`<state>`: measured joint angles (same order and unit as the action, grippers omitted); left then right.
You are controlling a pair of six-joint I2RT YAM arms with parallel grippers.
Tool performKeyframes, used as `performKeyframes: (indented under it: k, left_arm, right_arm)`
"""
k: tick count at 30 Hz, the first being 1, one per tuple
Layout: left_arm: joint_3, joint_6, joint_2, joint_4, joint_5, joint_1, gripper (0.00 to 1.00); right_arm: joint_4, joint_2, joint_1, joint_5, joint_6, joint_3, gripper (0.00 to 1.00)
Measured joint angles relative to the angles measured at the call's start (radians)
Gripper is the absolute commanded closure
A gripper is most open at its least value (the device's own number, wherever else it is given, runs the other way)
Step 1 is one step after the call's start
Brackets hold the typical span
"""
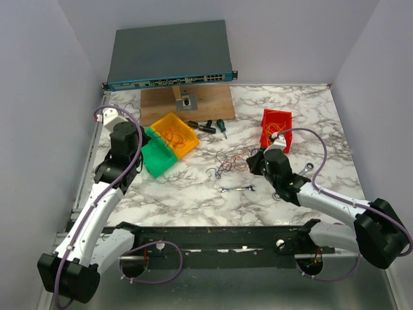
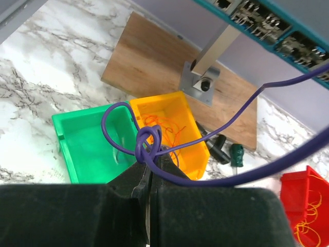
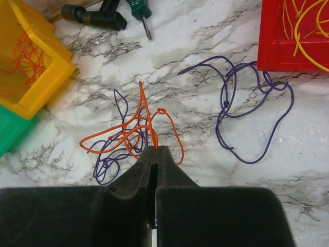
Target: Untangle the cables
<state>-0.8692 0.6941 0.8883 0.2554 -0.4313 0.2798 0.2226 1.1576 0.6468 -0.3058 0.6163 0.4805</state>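
The cables lie as a tangle [image 1: 229, 158] in the middle of the marble table. My right gripper [image 3: 156, 148] is raised over the tangle and shut on an orange cable [image 3: 161, 111], which is wound through a thin purple cable [image 3: 105, 170]. A second purple cable [image 3: 224, 108] lies loose to the right. My left gripper [image 2: 149, 154] hangs shut above the green bin [image 2: 85, 149]. It pinches a purple cable [image 2: 146, 140] that forms a knotted loop at the tips. In the top view the left gripper [image 1: 145, 137] is at the left and the right gripper [image 1: 253, 161] is by the tangle.
A yellow bin [image 1: 190, 145] holds orange wires and a red bin [image 1: 266, 139] holds yellow ones. Screwdrivers [image 1: 210, 126] lie behind the tangle and a wrench [image 1: 235, 189] lies in front of it. A wooden board [image 1: 187, 103] and a network switch [image 1: 171, 55] stand at the back.
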Motion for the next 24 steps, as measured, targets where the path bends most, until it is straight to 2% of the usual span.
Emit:
performKeyframes:
  k: [12, 18, 24]
  left_arm:
    - [0.011, 0.042, 0.109, 0.011, -0.036, -0.026, 1.00]
    - [0.011, 0.073, 0.234, 0.027, -0.053, -0.036, 1.00]
    - [0.017, 0.036, 0.248, -0.055, 0.112, -0.037, 1.00]
  right_arm:
    - [0.018, 0.012, 0.000, 0.027, -0.008, 0.000, 0.99]
    - [0.021, 0.013, 0.000, 0.032, -0.012, 0.000, 0.99]
    - [0.021, 0.013, 0.000, 0.032, -0.018, 0.000, 0.99]
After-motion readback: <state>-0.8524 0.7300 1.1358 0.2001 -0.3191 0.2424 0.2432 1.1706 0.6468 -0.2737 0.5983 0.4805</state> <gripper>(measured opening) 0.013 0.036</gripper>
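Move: The left hand still holds the knotted purple cable, with the green bin about 4 cm ahead, 1 cm right and some 25 cm below. The yellow bin lies roughly 10 cm ahead and 7 cm right of the hand, at the same depth, and the black tool about 15 cm ahead and 19 cm right. From the right hand, the green bin is some 36 cm left, 6 cm ahead and 8 cm lower. The left hand dips about 9 cm over the green bin with the purple cable, easing forward, then rises slightly. ##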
